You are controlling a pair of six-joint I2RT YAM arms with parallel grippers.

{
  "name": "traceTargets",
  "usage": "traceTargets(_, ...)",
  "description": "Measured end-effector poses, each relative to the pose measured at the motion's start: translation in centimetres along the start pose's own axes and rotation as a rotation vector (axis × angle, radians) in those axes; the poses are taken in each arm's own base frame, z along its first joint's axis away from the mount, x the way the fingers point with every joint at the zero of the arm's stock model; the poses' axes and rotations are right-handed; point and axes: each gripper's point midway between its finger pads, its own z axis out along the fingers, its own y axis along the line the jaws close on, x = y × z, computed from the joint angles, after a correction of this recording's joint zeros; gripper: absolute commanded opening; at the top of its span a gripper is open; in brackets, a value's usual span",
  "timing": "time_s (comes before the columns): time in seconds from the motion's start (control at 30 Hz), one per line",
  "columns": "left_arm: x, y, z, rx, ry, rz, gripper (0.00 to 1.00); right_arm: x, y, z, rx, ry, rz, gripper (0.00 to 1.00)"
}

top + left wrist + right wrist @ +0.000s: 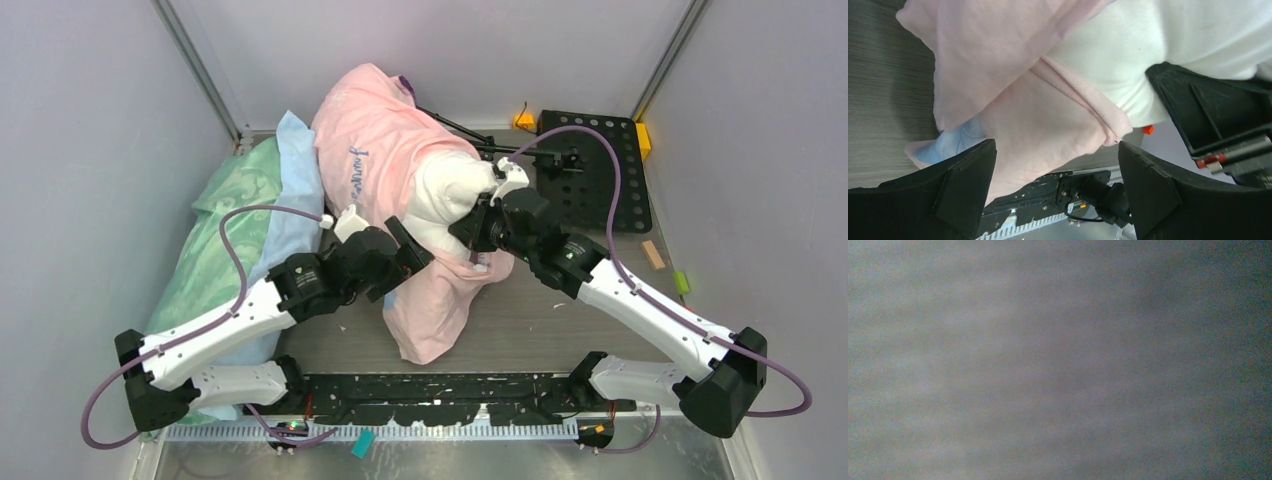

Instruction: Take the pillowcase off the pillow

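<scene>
The pale pink pillowcase (370, 150) with blue lettering lies slantwise across the table, bunched back from the white pillow (445, 190), whose bare end bulges out at its right side. My right gripper (472, 232) presses into that white end, jaws buried in it and closed on it; its wrist view is only grey blur. My left gripper (408, 250) is open beside the pink fabric's lower part. In the left wrist view the left gripper (1058, 170) stands wide with nothing pinched, the pillowcase (998, 60) hem and pillow (1128, 55) just beyond its fingertips (968, 180).
A mint green patterned pillow (225, 230) and light blue bedding (295, 190) lie along the left wall. A black perforated plate (600, 170) sits at the back right. A black rail (450, 390) runs along the near edge. A small wooden block (653, 254) lies right.
</scene>
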Motion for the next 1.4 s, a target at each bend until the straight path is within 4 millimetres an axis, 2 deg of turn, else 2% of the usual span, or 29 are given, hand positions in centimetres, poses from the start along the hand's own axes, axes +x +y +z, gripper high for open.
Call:
traceTargets(0.2, 1.1, 0.7, 2.3, -0.09, 0.012, -0.04, 0.93, 0.1, 0.3, 0.0, -0.018, 0.009, 0.003, 0.0)
traceTargets(0.33, 1.3, 1.1, 2.6, -0.107, 0.011, -0.058, 0.95, 0.2, 0.5, -0.1, -0.026, 0.015, 0.006, 0.0)
traceTargets(0.4, 1.3, 1.2, 2.7, -0.102, 0.01, -0.06, 0.9, 0.3, 0.5, -0.1, -0.029, 0.017, 0.006, 0.0)
traceTargets(0.47, 1.4, 1.2, 2.7, -0.098, 0.01, -0.062, 0.82, 0.3, 0.5, -0.1, -0.03, 0.019, 0.006, 0.0)
traceTargets(0.53, 1.4, 1.5, 2.6, -0.095, 0.009, -0.063, 0.69, 0.4, 0.5, 0.0, -0.029, 0.02, 0.006, 0.0)
traceTargets(0.63, 1.7, 2.6, 2.8, -0.101, 0.007, -0.082, 0.32, 0.4, 0.5, 0.0, -0.028, 0.02, 0.005, 0.0)
traceTargets(0.67, 2.0, 3.4, 3.0, -0.106, 0.007, -0.088, 0.24, 0.4, 0.4, -0.1, -0.027, 0.018, 0.005, 0.0)
traceTargets(0.83, 4.3, 8.8, 4.8, -0.179, 0.029, -0.101, 0.06, 0.3, 0.0, -0.3, -0.002, 0.01, -0.002, 0.0)
traceTargets(0.9, 5.3, 11.1, 5.5, -0.217, 0.043, -0.093, 0.03, 0.0, -0.4, -0.4, 0.023, 0.002, -0.004, 0.0)
traceTargets(1.03, 6.4, 13.5, 6.1, -0.255, 0.058, -0.095, 0.01, -0.8, -0.7, -0.7, 0.064, -0.021, -0.008, 0.0)
traceTargets(1.23, 6.8, 13.7, 7.0, -0.242, 0.057, -0.097, 0.0, -1.7, -1.1, -1.1, 0.107, -0.05, 0.002, 0.0)
traceTargets(1.4, 7.1, 13.1, 8.1, -0.22, 0.061, -0.043, 0.0, -2.7, -1.0, -1.6, 0.138, -0.076, 0.045, 0.0)
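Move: The pillowcase's near-left mouth edge, by its light-blue patch, lies about 9 cm below the wide-open left hand, 3 cm to its left and 1 cm nearer the base. The bared white pillow bulges about 12 cm ahead of that hand, 4 cm to its right and 8 cm lower; the case's drooping flap lies 6 cm back, 5 cm right and 18 cm down. From the right hand, still clamped on the pillow, the same edge is about 9 cm back, 13 cm left and 10 cm down. The left fingers shut on the pillowcase's mouth edge beside the blue patch and pinch it: the open hand first sinks some 3 cm and pauses, then closes fully while dropping most of the remaining way, about 17 cm down in all, with a small drift left and back and the wrist tipping about 10 degrees further down. The right hand keeps its grip on the white pillow and late on draws about 3 cm right and slightly up, turning a little clockwise. ##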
